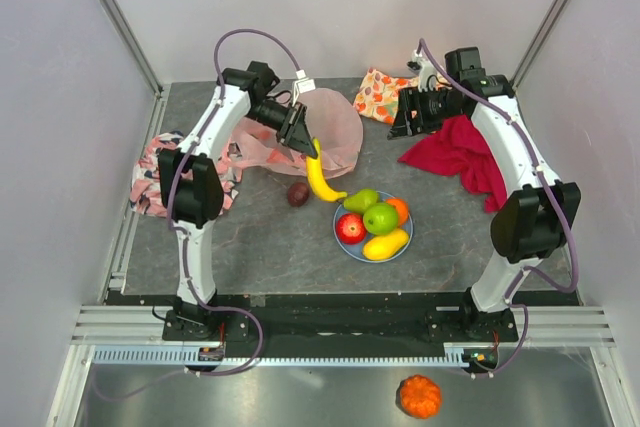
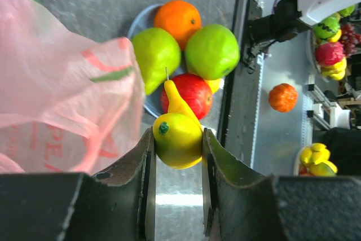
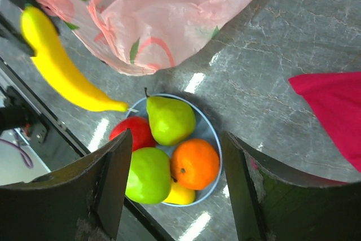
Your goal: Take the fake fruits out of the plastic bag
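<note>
My left gripper point(image 1: 298, 133) is shut on the blunt end of a yellow banana point(image 1: 321, 176), which hangs in the air between the pink plastic bag point(image 1: 335, 127) and the blue plate point(image 1: 343, 247). In the left wrist view both fingers press on the banana point(image 2: 177, 136), with the bag point(image 2: 56, 83) at the left. On the plate lie a green pear point(image 1: 361, 200), a green apple point(image 1: 381, 218), an orange point(image 1: 399, 209), a red apple point(image 1: 350, 228) and a yellow fruit point(image 1: 386, 244). A dark purple fruit point(image 1: 298, 194) rests on the table. My right gripper point(image 1: 405, 123) hovers open and holds nothing.
A red cloth point(image 1: 460, 152) lies under the right arm. A fruit-print orange cloth point(image 1: 380, 94) is at the back. A pink-and-black patterned cloth point(image 1: 160, 172) lies at the left edge. A small orange pumpkin point(image 1: 419, 396) sits on the front shelf.
</note>
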### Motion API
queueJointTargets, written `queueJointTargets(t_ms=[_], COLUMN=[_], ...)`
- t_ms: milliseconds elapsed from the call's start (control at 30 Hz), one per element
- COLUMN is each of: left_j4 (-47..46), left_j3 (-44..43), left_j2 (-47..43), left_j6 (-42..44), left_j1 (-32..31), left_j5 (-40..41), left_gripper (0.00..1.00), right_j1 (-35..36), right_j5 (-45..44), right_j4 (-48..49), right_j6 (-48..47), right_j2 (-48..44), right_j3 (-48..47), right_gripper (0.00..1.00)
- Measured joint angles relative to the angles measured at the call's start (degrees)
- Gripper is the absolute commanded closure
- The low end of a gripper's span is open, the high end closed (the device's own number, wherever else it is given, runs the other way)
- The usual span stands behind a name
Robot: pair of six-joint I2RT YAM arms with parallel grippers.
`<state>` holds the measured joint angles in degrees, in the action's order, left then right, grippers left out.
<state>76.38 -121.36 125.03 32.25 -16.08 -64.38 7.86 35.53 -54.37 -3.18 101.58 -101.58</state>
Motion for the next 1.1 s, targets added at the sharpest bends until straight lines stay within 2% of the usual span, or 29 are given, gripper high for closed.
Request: queueJointTargets(t_ms=[300, 533, 667, 833, 1100], left_j4=[0.2, 0.7, -0.4, -2.9, -4.0], left_j3=[18.6, 29.4, 29.5, 23.3, 17.9], left_j2=[-13.7, -15.8, -14.7, -9.0, -1.1], left_j6=[0.9, 1.4, -3.9, -10.1, -13.2], left_j1=[-1.6, -8.3, -9.6, -11.0, -11.9], left_j5=[-3.3, -7.6, -8.1, -7.7, -5.8], left_gripper=[0.98, 0.97, 0.97, 0.97, 0.97], right_j1=[-0.1, -0.2, -0.2, -0.2, -0.2], right_j5=[-2.2, -4.7, -6.1, -7.0, -7.5], right_j4=[-1.0, -1.0, -0.9, -1.0, -1.0], right_j6=[-3.6, -4.9, -5.3, -5.5, -5.7], right_j2=[-2.1, -4.9, -7.8, -10.3, -13.0], right_j3=[5.3, 7.3, 11.1, 14.2, 14.7], right_gripper=[0.28, 0.28, 0.28, 0.28, 0.27])
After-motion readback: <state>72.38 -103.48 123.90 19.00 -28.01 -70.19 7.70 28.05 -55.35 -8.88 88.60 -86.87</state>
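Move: The banana, already pinched in the left hand and hanging from it, is bound for the blue plate, about 16 cm back, 13 cm to that hand's right and 17 cm below. On the plate's near side for this hand lie the red apple, some 15 cm back and 9 cm right, and the pear, 9 cm back and 11 cm right. The dark brown fruit is roughly 7 cm back and 4 cm left on the table. From the empty right hand the plate lies about 20 cm back, 2 cm left and 20 cm below. The banana, kept in the left fingers, is carried towards the plate: first back some 14 cm with a slight rise, then curving forward about 4 cm while going right and sinking to a little below where it began. The wrist rolls some 25 degrees on the way. The right hand, open and empty, draws back about 5 cm, with some travel right and down. ##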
